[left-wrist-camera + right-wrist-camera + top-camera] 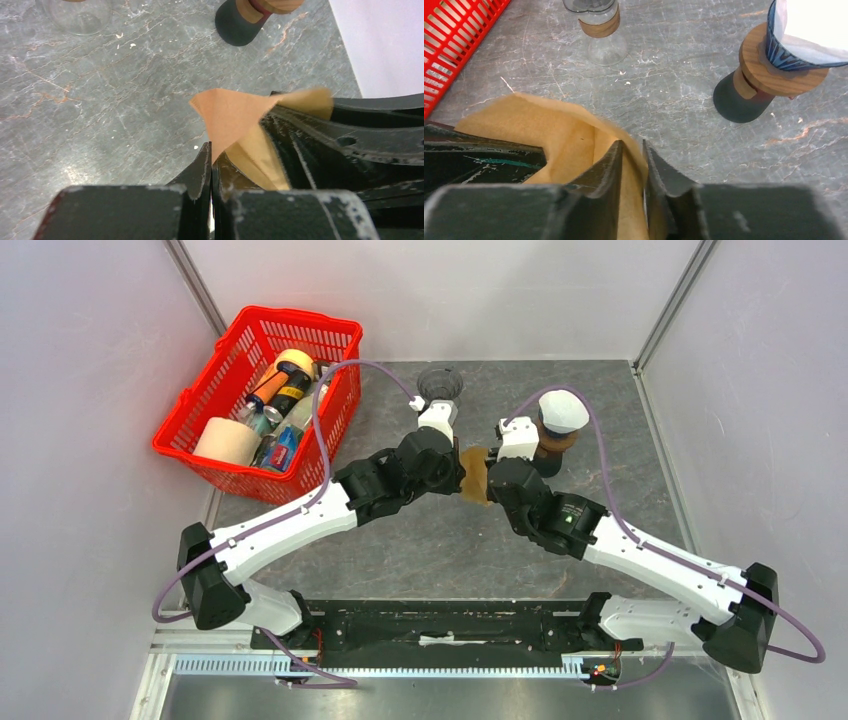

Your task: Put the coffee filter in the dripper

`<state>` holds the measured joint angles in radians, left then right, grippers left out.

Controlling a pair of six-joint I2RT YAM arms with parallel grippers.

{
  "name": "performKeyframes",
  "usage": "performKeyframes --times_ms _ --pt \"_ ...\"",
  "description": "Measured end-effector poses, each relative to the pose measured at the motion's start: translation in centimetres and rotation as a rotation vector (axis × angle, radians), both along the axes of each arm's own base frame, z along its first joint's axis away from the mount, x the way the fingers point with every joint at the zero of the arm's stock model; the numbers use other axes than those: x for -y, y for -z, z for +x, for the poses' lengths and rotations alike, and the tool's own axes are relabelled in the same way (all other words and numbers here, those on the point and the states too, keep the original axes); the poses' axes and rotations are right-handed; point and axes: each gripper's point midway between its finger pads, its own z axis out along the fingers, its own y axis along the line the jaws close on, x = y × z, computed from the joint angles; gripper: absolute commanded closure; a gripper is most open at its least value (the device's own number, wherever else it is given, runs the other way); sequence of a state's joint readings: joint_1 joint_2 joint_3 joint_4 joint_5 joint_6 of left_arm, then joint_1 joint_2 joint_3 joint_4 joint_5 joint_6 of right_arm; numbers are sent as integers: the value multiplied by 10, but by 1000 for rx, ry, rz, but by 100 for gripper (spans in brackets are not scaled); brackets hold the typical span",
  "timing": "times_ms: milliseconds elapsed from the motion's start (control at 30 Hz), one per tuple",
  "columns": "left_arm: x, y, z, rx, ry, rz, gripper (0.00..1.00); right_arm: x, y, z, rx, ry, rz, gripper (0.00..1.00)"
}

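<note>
A brown paper coffee filter [476, 476] hangs above the table between my two grippers. My left gripper [462, 468] is shut on its edge; in the left wrist view the jaws [210, 150] press together on the orange-brown paper [230, 115]. My right gripper [491, 472] has one finger inside the filter [549, 130] and one outside, with a narrow gap at the tips [633, 145] and the paper wall between them. A blue ribbed dripper [784, 52] holding a white filter sits on a wooden collar on a dark carafe, at back right [562, 412].
A glass carafe [600, 30] with a wooden collar stands behind the grippers [441, 385]. A red basket [200, 440] with a tape roll, bottles and cans sits at back left. White walls enclose the grey marbled table.
</note>
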<state>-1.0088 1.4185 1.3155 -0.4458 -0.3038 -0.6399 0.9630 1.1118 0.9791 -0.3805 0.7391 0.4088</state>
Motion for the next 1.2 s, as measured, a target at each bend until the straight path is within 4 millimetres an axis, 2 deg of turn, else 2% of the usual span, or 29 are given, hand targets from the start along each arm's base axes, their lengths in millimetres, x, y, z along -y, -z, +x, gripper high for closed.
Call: performKeyframes --times_ms 100,267,600,667,833,1033,1200 --pt "-5 4 -1 2 7 40 98 2 -3 0 4 5 1 84" --pt "-14 13 -5 -10 14 102 98 8 -4 -7 -10 0 3 86" --pt "-21 20 -9 -13 22 157 97 4 3 -23 -76 -82 -10 86" --pt "-21 21 -10 -15 29 161 94 3 4 -25 -90 -101 -14 87" --pt "-14 23 -19 -28 113 161 77 2 10 -30 -131 -138 -33 87" --pt "-5 22 -32 -36 225 151 62 -10 7 -34 -163 -202 -28 87" --pt "-7 18 -32 -11 249 160 59 -15 7 -38 -181 -243 -36 87"
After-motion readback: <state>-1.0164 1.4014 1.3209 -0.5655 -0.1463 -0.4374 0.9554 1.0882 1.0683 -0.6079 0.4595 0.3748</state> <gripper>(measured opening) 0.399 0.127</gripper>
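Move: The brown coffee filter, pinched at its edge by the left hand, has its middle some 3 cm to that hand's right and about 3 cm left of the right hand, whose half-open fingers already straddle its other edge. The glass dripper stands roughly 19 cm ahead of the right hand, 10 cm to its left and 9 cm lower. The blue dripper with the white filter is about 10 cm ahead of that hand, 13 cm to its right and slightly lower. The right fingers shut on the filter's near edge and pinch it, then that hand draws back about 4 cm, turning some 15 degrees counter-clockwise and tipping down. The left hand keeps its pinch while easing 2 cm down and left with a slight roll, then opens, lets go and backs off about 2 cm, turning clockwise, its parted fingers staying around the paper. ##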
